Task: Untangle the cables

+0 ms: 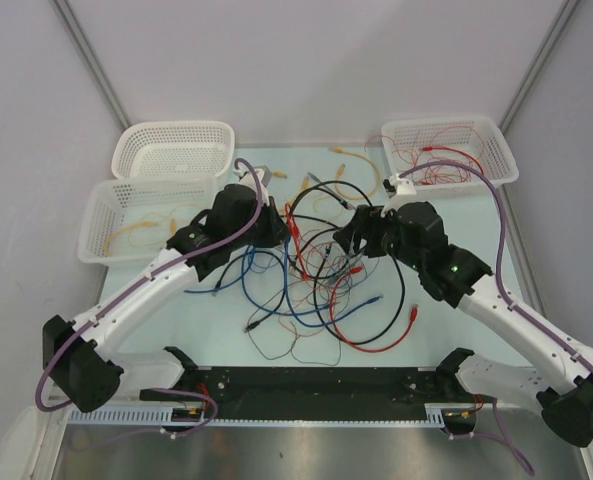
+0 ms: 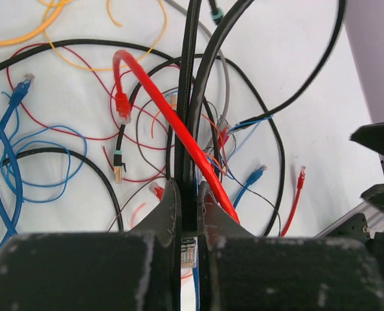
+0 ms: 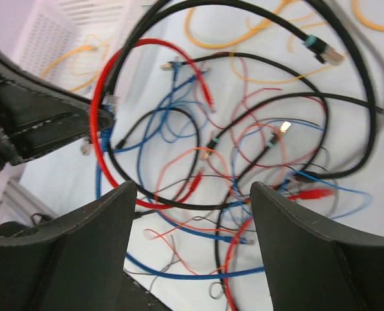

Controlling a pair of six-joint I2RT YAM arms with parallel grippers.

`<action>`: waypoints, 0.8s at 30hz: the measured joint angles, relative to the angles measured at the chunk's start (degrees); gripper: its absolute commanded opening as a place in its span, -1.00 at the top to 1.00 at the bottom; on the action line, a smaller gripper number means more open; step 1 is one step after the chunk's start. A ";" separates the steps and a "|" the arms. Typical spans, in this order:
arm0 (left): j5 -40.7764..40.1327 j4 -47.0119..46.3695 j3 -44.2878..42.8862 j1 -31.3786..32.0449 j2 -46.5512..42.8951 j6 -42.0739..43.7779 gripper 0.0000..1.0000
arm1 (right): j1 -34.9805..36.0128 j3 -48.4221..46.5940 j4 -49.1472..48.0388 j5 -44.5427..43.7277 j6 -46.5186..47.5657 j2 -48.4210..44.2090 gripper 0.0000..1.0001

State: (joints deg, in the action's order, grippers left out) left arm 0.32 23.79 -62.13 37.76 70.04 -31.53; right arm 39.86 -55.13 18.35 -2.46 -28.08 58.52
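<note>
The cables (image 1: 316, 275) lie in a tangle of black, red, blue and thin orange wires on the pale table between my arms. My left gripper (image 1: 274, 228) sits at the tangle's left edge. In the left wrist view it (image 2: 187, 186) is shut on a thick black cable (image 2: 190, 97) that runs straight up out of the jaws. A thick red cable (image 2: 172, 113) crosses in front of it, and a clear plug on a blue cable shows below the jaws. My right gripper (image 1: 353, 243) hovers over the tangle's right side. In the right wrist view it (image 3: 193, 189) is wide open and empty above the wires.
Two white baskets (image 1: 176, 150) (image 1: 101, 215) stand at the back left, the nearer one holding yellow cables (image 1: 141, 232). A third basket (image 1: 496, 150) at the back right holds thin red wires. Loose yellow cables (image 1: 341, 172) lie behind the tangle. A black rail (image 1: 316, 385) runs along the near edge.
</note>
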 measured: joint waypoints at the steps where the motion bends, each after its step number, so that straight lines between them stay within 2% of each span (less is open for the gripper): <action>1: 0.22 0.24 -0.66 0.00 0.00 0.20 1.00 | -0.09 0.00 -1.31 1.66 -0.11 0.35 -0.52; 10: 1.53 2.38 -1.86 0.00 0.02 0.70 1.00 | 3.85 0.00 -10.78 12.90 -0.42 5.70 -0.53; 18: 1.66 3.02 -1.86 0.00 0.02 0.68 1.00 | 6.58 0.00 -16.72 16.98 -0.68 10.21 -0.51; 23: 1.95 3.08 -1.86 0.00 0.02 0.55 1.00 | 6.58 0.00 -18.53 17.20 -0.83 13.64 -0.40; 24: 2.10 3.08 -1.86 0.00 0.02 0.55 1.00 | 6.58 0.00 -18.75 17.20 -0.83 14.38 -0.25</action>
State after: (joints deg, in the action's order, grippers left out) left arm 2.42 26.87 -63.99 37.76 70.06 -30.98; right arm 46.44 -55.13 -0.40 14.74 -28.91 72.90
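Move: The red cable draped over the bunch in the left fingers lies about 12 cm to the right hand's left, 1 cm nearer the base and 2 cm lower; from the left hand it is 3 cm to the right and about level. The held black cables are some 14 cm left of the right hand, level in reach and height. The hanging blue cable is about 13 cm left, 3 cm back and 4 cm lower; the pile lies 10 cm left, 24 cm below. Leftward, the right hand sweeps some 11 cm towards the red cable beside the left fingertips, its wrist turning counter-clockwise by about 25 degrees. It first draws back about 3 cm, then edges slightly forward and sinks a couple of centimetres from its small rise, bringing the red loop to the mouth of its still-open fingers. The left hand stays put, shut on the lifted black cables. ##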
